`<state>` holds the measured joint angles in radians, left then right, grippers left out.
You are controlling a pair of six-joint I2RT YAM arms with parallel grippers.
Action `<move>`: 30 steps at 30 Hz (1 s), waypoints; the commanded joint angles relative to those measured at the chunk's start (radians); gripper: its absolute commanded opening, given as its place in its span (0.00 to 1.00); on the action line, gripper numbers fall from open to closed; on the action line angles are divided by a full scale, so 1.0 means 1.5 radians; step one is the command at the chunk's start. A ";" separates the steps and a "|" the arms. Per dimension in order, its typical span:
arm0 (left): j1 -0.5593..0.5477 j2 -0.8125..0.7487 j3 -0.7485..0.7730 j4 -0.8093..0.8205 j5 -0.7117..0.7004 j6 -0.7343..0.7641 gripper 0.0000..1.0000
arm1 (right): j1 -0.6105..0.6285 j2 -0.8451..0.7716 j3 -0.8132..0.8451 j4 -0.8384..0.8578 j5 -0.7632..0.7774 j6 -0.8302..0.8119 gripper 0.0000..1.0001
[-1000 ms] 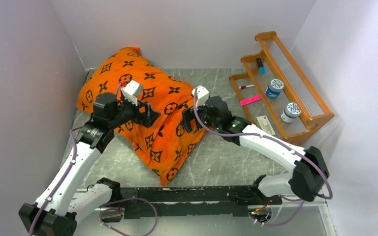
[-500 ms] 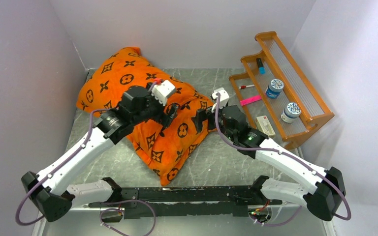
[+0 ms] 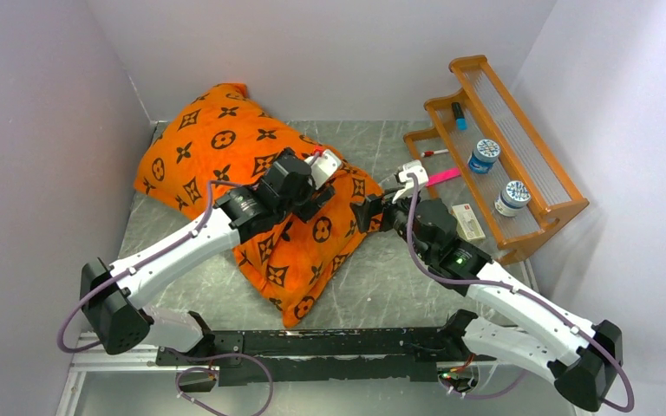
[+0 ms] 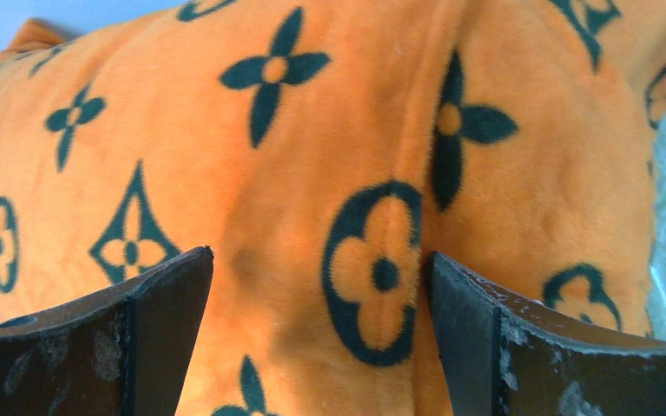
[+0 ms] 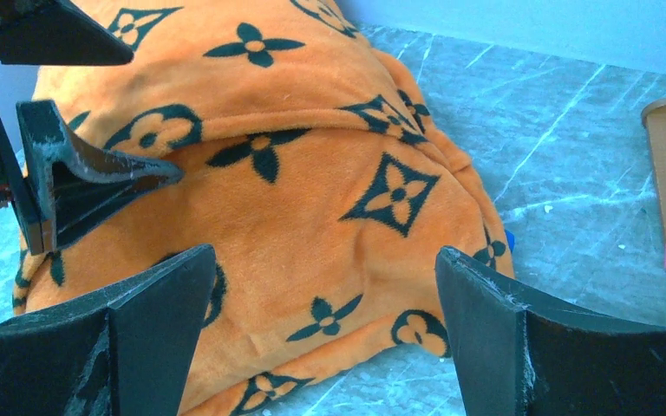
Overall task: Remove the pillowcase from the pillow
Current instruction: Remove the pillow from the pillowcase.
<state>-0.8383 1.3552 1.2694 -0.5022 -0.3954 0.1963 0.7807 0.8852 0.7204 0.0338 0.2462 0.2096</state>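
Observation:
The orange pillowcase (image 3: 225, 147) with dark flower motifs lies plump on the left half of the table. The pillow is hidden inside it. My left gripper (image 3: 314, 201) hovers open over the cover's right part, its fingers (image 4: 139, 329) spread wide with the fabric (image 4: 312, 130) close behind them and nothing pinched. At the cover's right edge my right gripper (image 3: 366, 213) is open too, both fingers (image 5: 503, 329) apart before the fabric (image 5: 312, 199) well above the table. The left gripper's fingertips (image 5: 78, 186) show in the right wrist view.
A wooden stepped rack (image 3: 564, 204) stands at the right, holding two white jars (image 3: 486, 156), a blue marker (image 3: 459, 115), a pink strip (image 3: 440, 178) and a small card (image 3: 468, 220). Grey marbled tabletop (image 3: 399, 277) lies between cover and rack. Walls close in on three sides.
Both arms have swung right. The left gripper travelled across the pillowcase towards its right part; the right gripper drew back to the cover's right edge. Both stayed open.

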 commanded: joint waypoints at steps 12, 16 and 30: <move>0.002 -0.040 -0.009 0.118 -0.207 0.010 0.90 | 0.004 0.077 0.047 0.069 -0.067 -0.004 1.00; 0.015 -0.049 -0.035 0.126 -0.188 -0.002 0.86 | 0.010 0.122 0.078 0.080 -0.073 0.015 1.00; 0.114 -0.074 -0.089 0.153 0.022 -0.095 0.62 | 0.053 0.291 0.213 0.098 -0.016 0.088 0.98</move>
<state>-0.7082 1.2778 1.1481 -0.3088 -0.4320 0.0959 0.8562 1.2766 0.9585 0.1318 0.1822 0.2913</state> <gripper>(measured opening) 0.643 0.993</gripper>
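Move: The pillowcase's hem, at the patch the left fingers will shut on, lies roughly 3 cm ahead and 3 cm left of the left hand, some 2 cm below it; from the right hand it is about 5 cm ahead, 14 cm left and 4 cm below. The stuffed pillow's middle is some 18 cm left and 13 cm ahead of the left hand, the case's loose near corner about 23 cm straight back, both lower. The hem is taken between the left fingers: that hand lifts about 3 cm while going left and forward, turning counter-clockwise, then sinks some 2 cm with one finger against the hem, its wide-open gripper closing about a third. The right hand, fingers wide open, swings about 10 cm left and a little forward towards the same hem, dipping 2 cm and rising again on the way. ##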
